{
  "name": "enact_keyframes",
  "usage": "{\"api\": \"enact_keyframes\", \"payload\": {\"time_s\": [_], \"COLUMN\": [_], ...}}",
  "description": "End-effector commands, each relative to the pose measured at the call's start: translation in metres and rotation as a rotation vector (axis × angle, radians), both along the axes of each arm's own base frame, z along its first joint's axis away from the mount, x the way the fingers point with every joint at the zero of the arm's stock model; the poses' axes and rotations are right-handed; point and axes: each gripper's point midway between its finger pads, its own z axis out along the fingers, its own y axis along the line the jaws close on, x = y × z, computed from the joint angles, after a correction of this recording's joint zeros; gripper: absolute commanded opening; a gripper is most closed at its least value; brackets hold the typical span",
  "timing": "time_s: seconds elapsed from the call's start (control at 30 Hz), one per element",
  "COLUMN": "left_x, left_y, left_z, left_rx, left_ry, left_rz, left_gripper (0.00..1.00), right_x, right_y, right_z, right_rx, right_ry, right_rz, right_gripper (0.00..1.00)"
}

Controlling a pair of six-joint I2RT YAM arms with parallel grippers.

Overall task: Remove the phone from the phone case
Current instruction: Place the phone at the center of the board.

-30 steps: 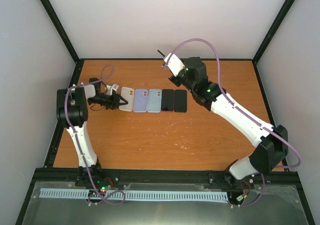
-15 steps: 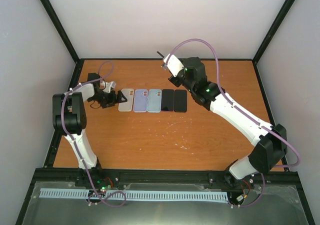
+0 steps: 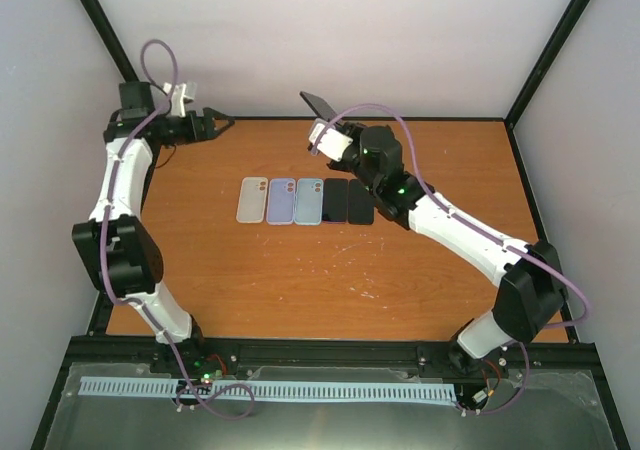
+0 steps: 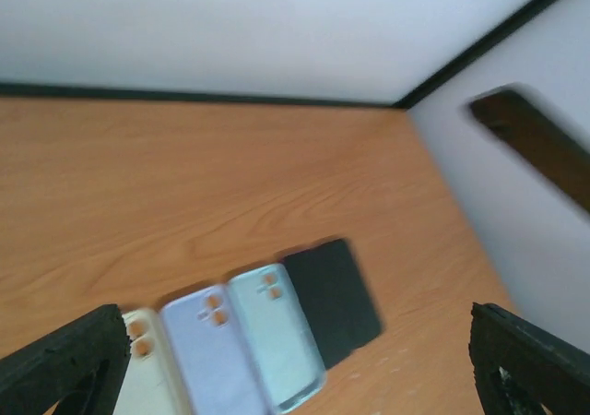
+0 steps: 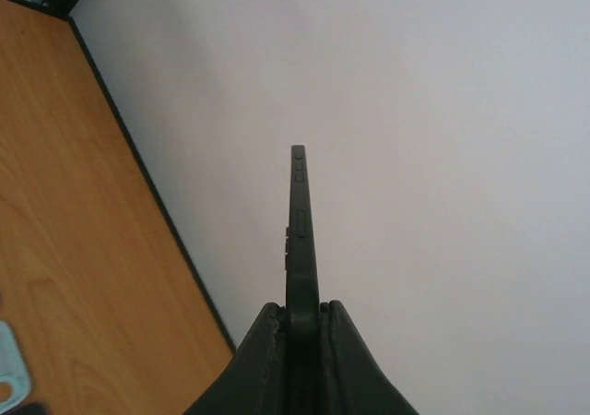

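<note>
My right gripper [image 3: 322,120] is shut on a dark phone [image 3: 318,103] and holds it in the air above the far middle of the table. In the right wrist view the phone [image 5: 300,240] stands edge-on between the fingers [image 5: 263,360], with a matte side and raised buttons; I cannot tell phone from phone case there. My left gripper [image 3: 215,123] is open and empty, raised near the far left corner. In its own view the left gripper [image 4: 295,341] looks down on the row lying on the table.
A row lies mid-table: a cream case [image 3: 251,201], a lilac case [image 3: 281,201], a light blue case [image 3: 309,201] and two black phones [image 3: 335,201] [image 3: 359,202]. Black frame posts [image 3: 110,45] stand at the back corners. A blurred dark bar [image 4: 535,143] crosses the left wrist view.
The left gripper opened beside the cream case, then the arm swung up to the far left corner. The right gripper shifted a little left and tilted the phone.
</note>
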Motion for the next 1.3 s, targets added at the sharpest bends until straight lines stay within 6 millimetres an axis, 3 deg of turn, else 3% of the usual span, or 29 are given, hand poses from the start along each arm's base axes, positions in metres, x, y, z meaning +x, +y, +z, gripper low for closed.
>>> {"api": "enact_keyframes", "payload": {"time_s": [0.0,0.03,0.23,0.57,0.83,1.1,1.27], "left_x": [-0.025,-0.032,-0.064,-0.078,-0.070,-0.070,-0.071], "left_y": [-0.021,-0.026,-0.041,-0.047,-0.052,-0.068,-0.069], "left_z": [0.062,0.069,0.094,0.075,0.051,0.047,0.037], "left_rx": [-0.257,-0.311,-0.481,-0.595,-0.598,-0.606,-0.638], "left_ry": [-0.032,-0.030,-0.010,0.126,0.198,0.232,0.290], "left_rz": [-0.141,-0.182,-0.322,-0.297,-0.210,-0.238,-0.230], "left_gripper": [1.00,1.00,1.00,0.97,0.80,0.62,0.42], "right_x": [-0.011,-0.017,-0.039,-0.063,-0.077,-0.091,-0.097], "right_y": [0.019,0.023,0.058,0.091,0.107,0.125,0.133], "right_z": [0.046,0.050,0.028,0.003,-0.006,-0.013,-0.017], "right_rx": [-0.084,-0.096,-0.226,-0.280,-0.286,-0.290,-0.296], "right_ry": [-0.323,-0.388,-0.533,-0.622,-0.665,-0.688,-0.700], "right_rz": [0.040,0.052,0.141,0.237,0.275,0.327,0.339], "right_gripper": [0.03,0.03,0.03,0.03,0.03,0.03,0.03]}}
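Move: The phone's middle is about 31 cm to the left hand's right, 1 cm back and 7 cm above. The right hand holds the phone, whose middle is 5 cm ahead and 3 cm left, 1 cm lower; the left gripper waits some 34 cm left, 6 cm ahead and 8 cm below. From the right hand the blue case lies 9 cm left and 1 cm ahead, the purple one 18 cm left and 1 cm ahead, both 33 cm down. Both hands draw back and together, the right bringing the phone some 13 cm left, the left's fingers half closing. ##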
